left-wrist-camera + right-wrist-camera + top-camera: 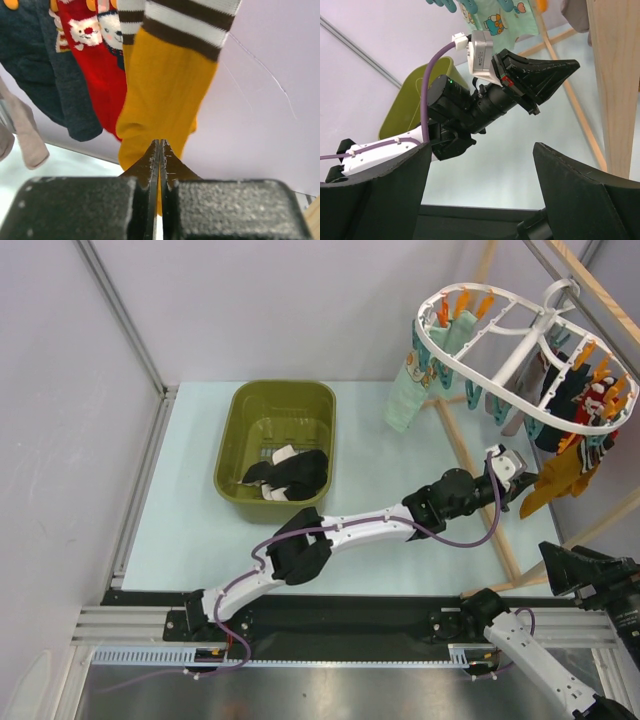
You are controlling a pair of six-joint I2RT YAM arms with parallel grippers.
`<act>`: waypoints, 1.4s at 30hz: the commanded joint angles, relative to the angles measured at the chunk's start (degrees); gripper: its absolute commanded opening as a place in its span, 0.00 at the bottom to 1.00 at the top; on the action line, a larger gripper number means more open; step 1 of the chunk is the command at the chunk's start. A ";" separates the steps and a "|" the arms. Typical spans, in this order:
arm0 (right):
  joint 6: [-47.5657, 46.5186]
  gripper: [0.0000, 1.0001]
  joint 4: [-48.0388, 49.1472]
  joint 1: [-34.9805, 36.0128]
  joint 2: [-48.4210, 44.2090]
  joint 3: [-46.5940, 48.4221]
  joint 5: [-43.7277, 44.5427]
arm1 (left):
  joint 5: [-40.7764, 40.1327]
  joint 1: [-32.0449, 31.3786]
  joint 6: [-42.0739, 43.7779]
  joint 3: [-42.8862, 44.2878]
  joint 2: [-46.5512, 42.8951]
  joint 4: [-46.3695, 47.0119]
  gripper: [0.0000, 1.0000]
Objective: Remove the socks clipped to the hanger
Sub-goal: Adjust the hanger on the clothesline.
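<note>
The white oval hanger (pixel 421 330) hangs at the upper right with socks clipped round it: a mint one (pixel 405 390), dark ones (pixel 555 400), a red one (pixel 603 400) and a mustard sock (pixel 562 475). My left gripper (pixel 527 480) reaches up to the mustard sock's heel. In the left wrist view its jaws (pixel 160 144) are pressed together at the lower part of the mustard sock (pixel 165 90), with a sliver of yellow between them. Red (pixel 92 65) and dark blue (pixel 35 65) socks hang beside it. My right gripper (pixel 482 150) stands open and empty low at the right (pixel 572 570).
An olive tub (pixel 240 410) at the back middle holds black and white socks (pixel 290 472). The wooden rack's slanted legs (pixel 480 490) cross under the hanger, and one post (pixel 612 85) stands close beside my right gripper. Metal frame rails (pixel 140 470) edge the table on the left.
</note>
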 commanded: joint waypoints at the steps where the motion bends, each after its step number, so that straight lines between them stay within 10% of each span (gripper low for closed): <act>1: 0.46 0.89 -4.15 0.40 -0.83 -0.16 1.25 | -3.00 -0.15 1.50 -1.16 -5.22 2.52 0.00; 9: 1.78 0.88 -3.80 0.31 -1.98 -4.29 1.69 | -5.29 1.78 5.02 -13.76 -17.63 -0.53 0.00; 36: 1.08 0.88 -3.18 0.40 -2.42 -3.68 1.33 | -6.44 21.30 -7.45 5.93 -24.57 -33.06 0.27; 42: 1.17 0.88 -3.10 0.40 -2.77 -4.56 1.07 | -9.07 21.56 -6.75 -13.47 -35.11 -27.46 0.56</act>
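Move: The left hand, fingers shut, is at the lower part of the yellow sock, whose middle is about 4 cm right, 1 cm forward and 5 cm up. Its goal, the green cloth at the hanger's left end, lies about 24 cm forward, 21 cm left and 12 cm up. The red sock is roughly 10 cm forward, 6 cm right and 8 cm up. From the right hand the green cloth lies some 40 cm forward, 25 cm left, about level. Leftward first, a slow tug of about 3 cm with the left fingers still shut at the yellow sock; then they part slightly and the hand sweeps left, forward and up, around the hanger's near side towards the green cloth. After rising some 20 cm it drops about 8, opening to half, turned about 30 degrees counter-clockwise. The open right hand sinks about 3 cm. ##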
